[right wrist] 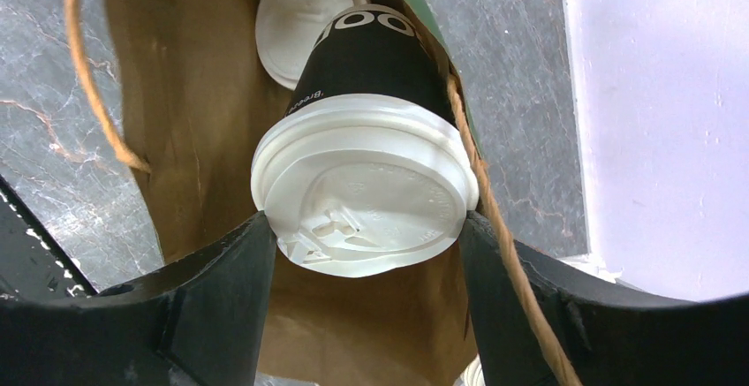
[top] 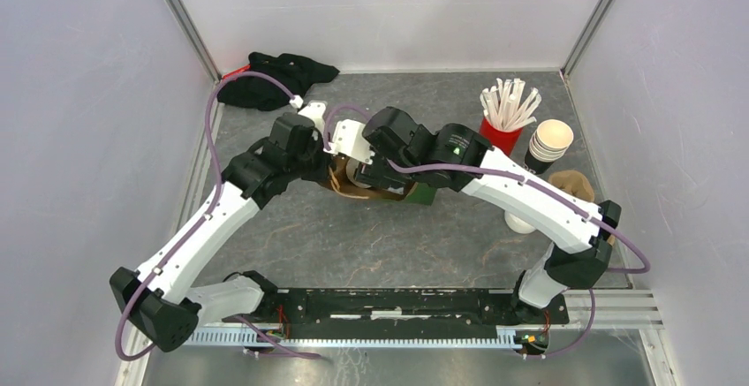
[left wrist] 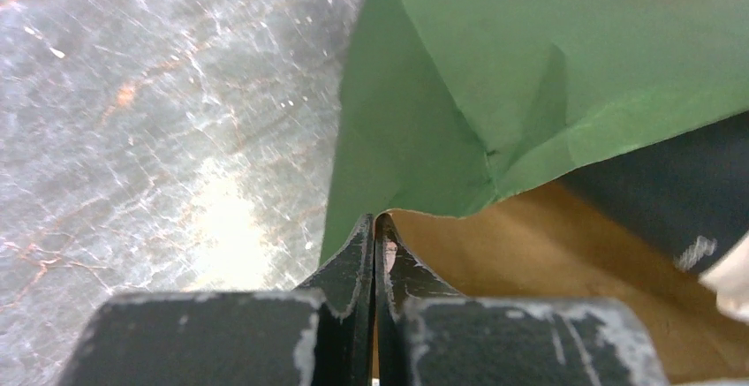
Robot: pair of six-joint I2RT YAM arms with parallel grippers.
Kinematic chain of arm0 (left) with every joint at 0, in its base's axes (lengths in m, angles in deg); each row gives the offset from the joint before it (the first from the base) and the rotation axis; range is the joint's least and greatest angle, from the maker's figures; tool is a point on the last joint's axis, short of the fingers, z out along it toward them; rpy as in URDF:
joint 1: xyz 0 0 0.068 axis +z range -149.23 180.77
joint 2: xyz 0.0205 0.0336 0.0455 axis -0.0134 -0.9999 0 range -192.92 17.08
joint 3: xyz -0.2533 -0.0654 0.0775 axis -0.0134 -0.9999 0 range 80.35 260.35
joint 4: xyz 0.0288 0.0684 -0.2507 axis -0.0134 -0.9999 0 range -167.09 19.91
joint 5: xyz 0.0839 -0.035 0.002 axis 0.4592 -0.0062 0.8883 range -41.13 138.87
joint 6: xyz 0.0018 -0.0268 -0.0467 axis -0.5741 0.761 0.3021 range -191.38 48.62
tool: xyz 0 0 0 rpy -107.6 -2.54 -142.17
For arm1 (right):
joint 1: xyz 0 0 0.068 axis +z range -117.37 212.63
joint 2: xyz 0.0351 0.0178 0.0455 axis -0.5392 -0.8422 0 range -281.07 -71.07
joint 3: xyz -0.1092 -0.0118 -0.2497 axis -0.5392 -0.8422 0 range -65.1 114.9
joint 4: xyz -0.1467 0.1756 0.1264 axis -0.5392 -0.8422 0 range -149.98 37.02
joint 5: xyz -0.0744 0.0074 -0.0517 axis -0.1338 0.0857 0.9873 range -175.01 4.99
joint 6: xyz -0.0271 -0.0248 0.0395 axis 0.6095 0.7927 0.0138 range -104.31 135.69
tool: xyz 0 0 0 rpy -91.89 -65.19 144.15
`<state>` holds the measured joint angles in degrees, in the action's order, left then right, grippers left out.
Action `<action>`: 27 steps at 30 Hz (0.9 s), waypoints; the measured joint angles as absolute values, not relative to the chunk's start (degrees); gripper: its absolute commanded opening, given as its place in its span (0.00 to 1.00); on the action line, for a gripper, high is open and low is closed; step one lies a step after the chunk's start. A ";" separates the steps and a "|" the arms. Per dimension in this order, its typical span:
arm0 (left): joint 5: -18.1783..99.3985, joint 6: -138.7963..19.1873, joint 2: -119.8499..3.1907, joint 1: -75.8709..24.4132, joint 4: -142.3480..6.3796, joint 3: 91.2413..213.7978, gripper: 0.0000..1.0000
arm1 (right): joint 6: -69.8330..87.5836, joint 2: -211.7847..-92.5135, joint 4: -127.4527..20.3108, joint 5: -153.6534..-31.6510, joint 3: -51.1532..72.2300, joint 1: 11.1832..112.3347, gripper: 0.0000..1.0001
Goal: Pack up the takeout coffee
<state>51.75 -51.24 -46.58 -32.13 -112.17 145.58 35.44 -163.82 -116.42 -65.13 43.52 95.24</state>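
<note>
A green paper bag (left wrist: 495, 68) with a brown inside (right wrist: 203, 94) stands mid-table (top: 422, 194), its mouth open. My left gripper (left wrist: 376, 227) is shut on the bag's rim at the mouth (top: 340, 172). My right gripper (right wrist: 362, 236) is at the mouth (top: 371, 174), shut on a takeout coffee: a dark cup (right wrist: 362, 59) whose white lid (right wrist: 371, 183) sits between both fingers. Deeper in the bag a second takeout coffee shows only its white lid (right wrist: 300, 15).
At the back right stand a red cup of white stirrers (top: 505, 112) and a stack of lidless cups (top: 549, 143). A brown crumpled item (top: 574, 183) and a loose white lid (top: 519, 223) lie by the right arm. A black cloth (top: 274, 77) lies at the back left. The bag's twine handles (right wrist: 88, 77) hang by its mouth.
</note>
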 measured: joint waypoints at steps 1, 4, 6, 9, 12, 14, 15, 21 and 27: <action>52.73 -51.13 -47.59 -32.13 -112.41 146.96 0.02 | 35.42 -163.60 -116.33 -65.46 43.43 95.26 0.23; 55.66 -49.98 -49.97 -32.16 -113.29 150.81 0.02 | 35.28 -160.95 -114.27 -66.29 40.03 95.26 0.24; 56.23 -49.32 -51.15 -32.16 -113.90 153.01 0.02 | 35.20 -158.42 -113.27 -67.14 36.57 95.26 0.24; 56.27 -48.55 -51.89 -32.16 -114.10 154.85 0.02 | 35.20 -156.43 -112.63 -68.45 33.73 95.26 0.24; 56.34 -47.44 -51.87 -32.16 -114.18 154.98 0.02 | 35.24 -156.50 -110.45 -69.61 33.45 95.24 0.24; 56.16 -46.98 -51.87 -32.16 -114.01 154.85 0.02 | 35.42 -156.52 -108.70 -70.55 33.45 95.26 0.25; 55.77 -46.96 -51.65 -32.16 -113.55 154.57 0.02 | 35.48 -156.52 -107.56 -71.14 33.34 95.26 0.25; 51.94 -46.98 -47.41 -32.16 -108.92 149.10 0.02 | 38.13 -154.44 -98.78 -76.04 25.95 94.50 0.26; 49.78 -46.92 -41.53 -32.11 -104.74 146.00 0.02 | 39.07 -146.55 -89.77 -85.83 11.26 87.48 0.26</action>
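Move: The right gripper already holds a lidded coffee cup by its lid, with the mouth of the paper bag centred about 7 cm below it and 4 cm to its left. The first cup's lid shows inside the bag, some 7 cm left and 12 cm below, about level fore and aft. The left gripper already pinches the bag's left rim; the held cup is roughly 10 cm to its right and 4 cm higher, neither ahead nor back. Keep the left fingers shut on the bag's rim and draw it up about 5 cm, first edging forward, then easing back while the fingertips tip up slightly. With the right gripper, keep hold of the lid, ease back and right a little, swing left, then lower the cup about 5 cm into the bag while veering back to the right, rolling the hand's left side up some 15 degrees and turning it slightly counter-clockwise. ##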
